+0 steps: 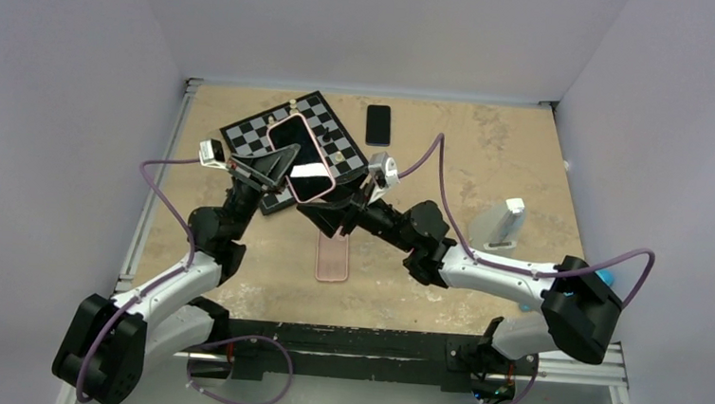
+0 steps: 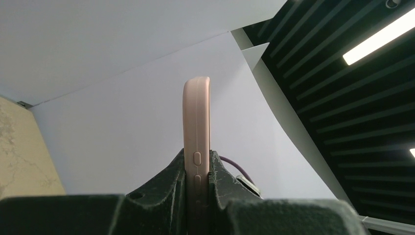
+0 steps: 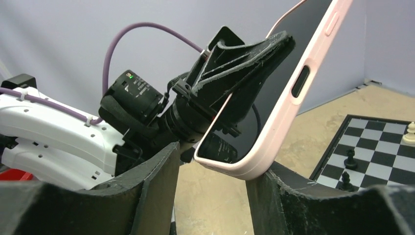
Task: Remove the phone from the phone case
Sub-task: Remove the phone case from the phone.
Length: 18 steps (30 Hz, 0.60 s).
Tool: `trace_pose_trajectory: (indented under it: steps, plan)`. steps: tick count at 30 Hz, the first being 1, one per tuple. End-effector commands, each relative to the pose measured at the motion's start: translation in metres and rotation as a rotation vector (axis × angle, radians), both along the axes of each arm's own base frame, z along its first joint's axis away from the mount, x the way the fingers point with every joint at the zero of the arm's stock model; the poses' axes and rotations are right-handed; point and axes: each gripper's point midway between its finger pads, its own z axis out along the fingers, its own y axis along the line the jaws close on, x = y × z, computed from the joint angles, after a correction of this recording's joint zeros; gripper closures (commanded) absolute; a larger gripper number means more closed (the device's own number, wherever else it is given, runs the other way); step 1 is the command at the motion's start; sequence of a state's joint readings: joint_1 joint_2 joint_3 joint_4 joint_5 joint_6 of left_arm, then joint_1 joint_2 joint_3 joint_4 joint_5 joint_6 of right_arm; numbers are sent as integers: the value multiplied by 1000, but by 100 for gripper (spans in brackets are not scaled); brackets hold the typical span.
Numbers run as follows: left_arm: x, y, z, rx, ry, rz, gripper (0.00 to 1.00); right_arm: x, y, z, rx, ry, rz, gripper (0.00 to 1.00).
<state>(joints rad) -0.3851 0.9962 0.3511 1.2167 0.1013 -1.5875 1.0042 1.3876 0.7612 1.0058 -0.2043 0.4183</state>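
The phone (image 1: 298, 150), dark screen up, sits in a pink phone case (image 1: 321, 196) and is held tilted in the air above the table. My left gripper (image 1: 275, 166) is shut on the case's left long side; in the left wrist view the case edge (image 2: 196, 122) with its buttons stands upright between the jaws (image 2: 197, 181). My right gripper (image 3: 210, 188) is open under the case's lower corner (image 3: 244, 169). That corner rests against the right-hand finger (image 3: 274, 196), while the other finger stands apart from it.
A chessboard (image 1: 244, 135) with a few pieces lies at the back, partly under the phone. A second black phone (image 1: 378, 125) lies to the right of it, and an empty pink case (image 1: 333, 257) lies below the grippers. A grey stand (image 1: 504, 224) is at the right.
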Motion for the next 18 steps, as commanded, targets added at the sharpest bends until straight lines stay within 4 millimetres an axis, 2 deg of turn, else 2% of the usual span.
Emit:
trace_pose_trajectory:
  steps: [1, 3, 6, 11, 13, 18]
  plan:
    - [-38, 16, 61, -121, -232, -15, 100, 0, 1, 34, 67, -60, -7, 47]
    - [-39, 14, 64, -113, -236, -24, 100, 2, 3, 33, 66, -57, -5, 50]
    - [-42, 13, 65, -111, -240, -31, 100, 10, 9, 27, 35, -25, -28, 60]
    - [-45, 13, 67, -111, -228, -36, 100, 21, 18, 17, -1, -35, -55, 84]
    - [-47, 13, 70, -124, -207, -55, 100, 28, 21, 9, -38, -71, -91, 100]
    - [-54, 8, 74, -177, -71, -191, 100, 51, 14, -28, -184, -212, -232, 100]
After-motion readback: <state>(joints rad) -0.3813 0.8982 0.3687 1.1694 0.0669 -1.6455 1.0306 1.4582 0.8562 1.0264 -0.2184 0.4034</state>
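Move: The left hand still grips the cased phone by its left long side, the case's middle about 4 cm to its right and 1 cm above. From the right hand that middle lies roughly 5 cm ahead, 5 cm left and 5 cm up, with the case's lower corner just off its parted fingertips. The empty pink case lies on the table some 2 cm ahead of and 35 cm below the right hand; the chessboard's middle is about 33 cm ahead, 13 cm left and as low. The right hand closes its fingers from about half open to nearly shut on the lower corner of the held phone case, seeming to pinch the rim with its tips, while it eases about 2 cm left and 2 cm up after it. The left hand keeps its grip and, after a slow start, carries the cased phone up about 3 cm, drawing it back and left by some 1.5 cm each with only a slight roll of the wrist. ##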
